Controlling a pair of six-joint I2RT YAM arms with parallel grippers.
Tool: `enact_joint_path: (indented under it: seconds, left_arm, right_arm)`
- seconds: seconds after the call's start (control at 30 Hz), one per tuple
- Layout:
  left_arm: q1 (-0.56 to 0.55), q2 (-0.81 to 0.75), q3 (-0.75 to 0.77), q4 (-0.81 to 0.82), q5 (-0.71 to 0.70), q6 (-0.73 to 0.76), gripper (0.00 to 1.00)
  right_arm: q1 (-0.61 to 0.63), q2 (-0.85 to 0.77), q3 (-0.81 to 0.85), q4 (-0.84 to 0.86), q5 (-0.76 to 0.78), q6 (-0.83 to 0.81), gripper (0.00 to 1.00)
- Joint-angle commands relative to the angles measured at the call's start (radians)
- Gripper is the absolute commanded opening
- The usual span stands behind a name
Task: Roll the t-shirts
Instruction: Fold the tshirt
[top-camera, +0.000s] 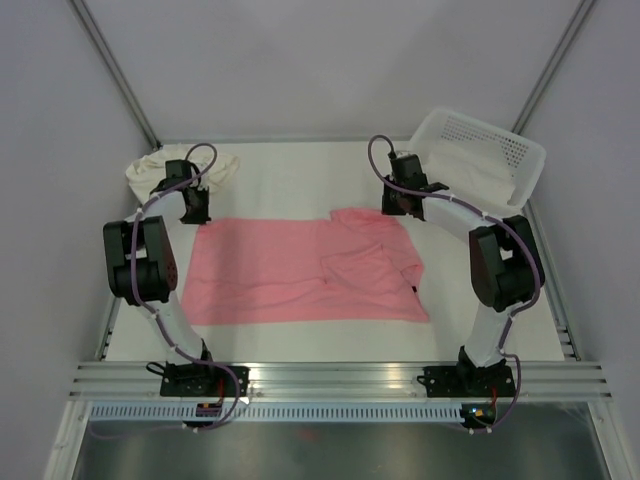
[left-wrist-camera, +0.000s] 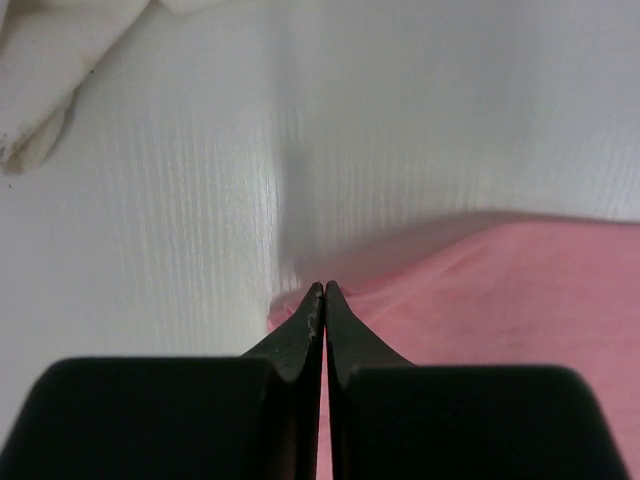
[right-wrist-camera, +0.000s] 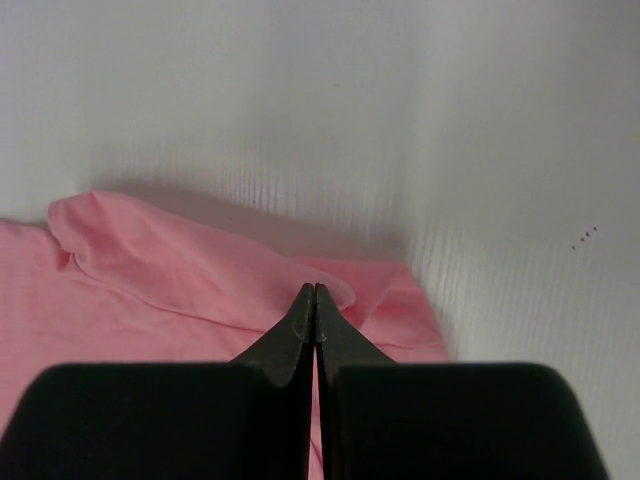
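The salmon-pink t-shirt (top-camera: 300, 275) lies spread across the middle of the table, its right part folded over. My left gripper (top-camera: 197, 213) is at its far left corner, and the left wrist view shows the jaws (left-wrist-camera: 324, 287) shut, pinching the pink edge (left-wrist-camera: 500, 300). My right gripper (top-camera: 395, 207) is at its far right corner, and the right wrist view shows the jaws (right-wrist-camera: 315, 288) shut on a raised pink fold (right-wrist-camera: 150, 280). The cream t-shirt (top-camera: 150, 165) lies bunched at the back left, just behind the left gripper, and also shows in the left wrist view (left-wrist-camera: 50, 60).
A white perforated basket (top-camera: 480, 135) stands tilted at the back right corner with white cloth inside it, close behind the right arm. Grey walls enclose the table on three sides. The arm bases sit on a metal rail at the near edge.
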Motion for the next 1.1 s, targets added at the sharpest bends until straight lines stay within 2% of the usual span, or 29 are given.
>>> enact_joint_path:
  seconds: [0.0,0.27,0.53,1.07]
  left_arm:
    - [0.005,-0.136,-0.05,-0.004,0.062,0.054,0.02]
    - [0.008,-0.291,-0.215,-0.009,0.038,0.18,0.02]
    - [0.016,-0.406,-0.295,-0.045,0.016,0.292,0.02]
    - [0.03,-0.463,-0.417,-0.073,-0.005,0.422,0.02]
  right_arm:
    - [0.004,-0.109,-0.067,0.051,-0.01,0.019,0.0]
    - [0.01,-0.263,-0.251,0.058,0.014,0.036,0.0]
    - [0.01,-0.44,-0.367,0.014,0.073,0.045,0.0]
    - [0.05,-0.617,-0.561,-0.029,0.068,0.134,0.0]
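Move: Each hand already pinches one end of the pink t-shirt's far edge. The near hem's left corner lies about 27 cm back, 3 cm left and 2 cm below the left hand; its right corner lies roughly 28 cm back, 8 cm right and 5 cm below the right hand. The white t-shirt sits some 13 cm ahead and 4 cm left of the left hand, the basket 15 cm ahead and 19 cm right of the right hand. Both hands, still pinching the pink t-shirt's far edge, carry it back some 12 cm towards the near hem. ##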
